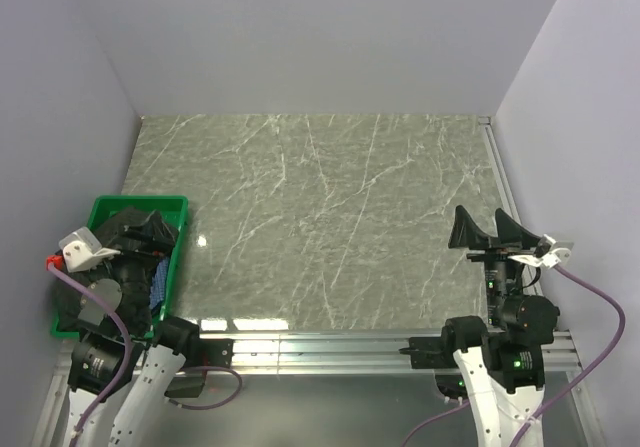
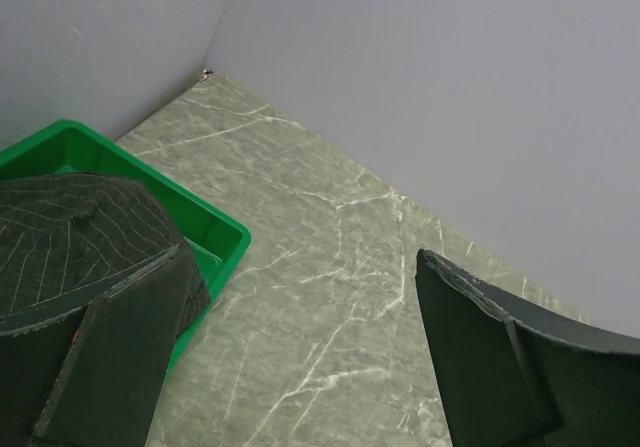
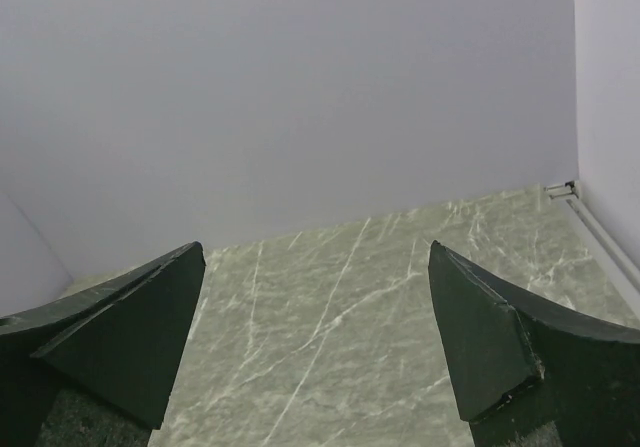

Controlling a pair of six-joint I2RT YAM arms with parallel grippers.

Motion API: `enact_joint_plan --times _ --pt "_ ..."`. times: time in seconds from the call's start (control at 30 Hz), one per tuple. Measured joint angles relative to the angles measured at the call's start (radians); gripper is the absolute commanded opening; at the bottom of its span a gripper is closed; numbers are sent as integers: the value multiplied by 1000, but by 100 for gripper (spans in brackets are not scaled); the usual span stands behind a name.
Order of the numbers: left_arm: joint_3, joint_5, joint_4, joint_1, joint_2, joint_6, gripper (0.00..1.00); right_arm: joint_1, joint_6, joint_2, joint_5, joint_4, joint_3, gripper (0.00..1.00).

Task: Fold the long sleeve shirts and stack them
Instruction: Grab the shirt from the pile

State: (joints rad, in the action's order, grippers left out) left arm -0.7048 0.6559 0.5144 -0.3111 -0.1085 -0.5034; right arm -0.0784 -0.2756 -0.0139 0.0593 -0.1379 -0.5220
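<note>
The black pinstriped shirt (image 1: pixel 112 229) lies bunched in the green crate (image 1: pixel 178 205) at the table's left edge. The blue checked shirt (image 1: pixel 160 287) shows beside it at the crate's near right side. My left gripper (image 1: pixel 138 233) hovers over the crate, open and empty. In the left wrist view (image 2: pixel 300 367) one finger (image 2: pixel 110 357) hangs over the black shirt (image 2: pixel 70 237) and the other over the bare table. My right gripper (image 1: pixel 490 232) is open and empty above the table's right side; it also shows in the right wrist view (image 3: pixel 315 337).
The marble table (image 1: pixel 320 207) is walled at the back and on both sides. A metal rail (image 1: pixel 320 349) runs along the near edge between the arm bases. The crate's rim (image 2: pixel 215 229) stands close to my left fingers.
</note>
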Motion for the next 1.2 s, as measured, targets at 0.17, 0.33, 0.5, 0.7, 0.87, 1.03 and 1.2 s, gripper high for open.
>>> enact_joint_plan --times 0.17,0.33,0.5,0.7,0.87,1.03,1.2 --pt "0 -1 4 0 -7 -12 99 0 -25 -16 4 -10 -17 100" --pt "-7 -5 10 0 -94 -37 99 0 -61 -91 7 -60 -61 100" --pt "-73 -12 38 0 -311 -85 99 0 -104 -270 3 -166 -183 100" --pt "-228 -32 84 6 -724 -135 99 0 -119 -482 -125 -280 -279 100" --pt "-265 -53 88 160 -984 -148 99 0 -121 -571 -260 -343 -280 100" --pt "-264 -12 81 398 -1075 -177 99 0 -121 -594 -355 -368 -279 100" --pt "-212 31 45 469 -1112 -233 99 -4 -125 -584 -402 -367 -275 100"
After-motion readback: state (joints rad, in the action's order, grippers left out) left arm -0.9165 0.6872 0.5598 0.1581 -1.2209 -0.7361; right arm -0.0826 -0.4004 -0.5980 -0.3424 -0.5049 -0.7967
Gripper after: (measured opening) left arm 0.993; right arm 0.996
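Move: The dark pinstriped shirt, lying in the green bin, is some 15 cm to the left of the left hand, roughly 10 cm ahead and about 23 cm below. The bin's middle is about 7 cm ahead and 16 cm left, while the blue shirt showing beneath the dark one is level with the hand, some 11 cm left; both lie lower still. From the right hand the dark shirt is about 75 cm left, 8 cm ahead and far below. The left hand, fingers wide open, sweeps forward and down towards the bin for about 13 cm, then swings left over the dark shirt while still sinking, ending some 16 cm lower, tipped about 45 degrees down and turned counter-clockwise, not visibly touching the cloth. Meanwhile the empty right hand eases forward, then sinks and drifts left about 8 cm each over the bare table, tipping down some 40 degrees and turning towards the bin side, its fingers staying wide open. ##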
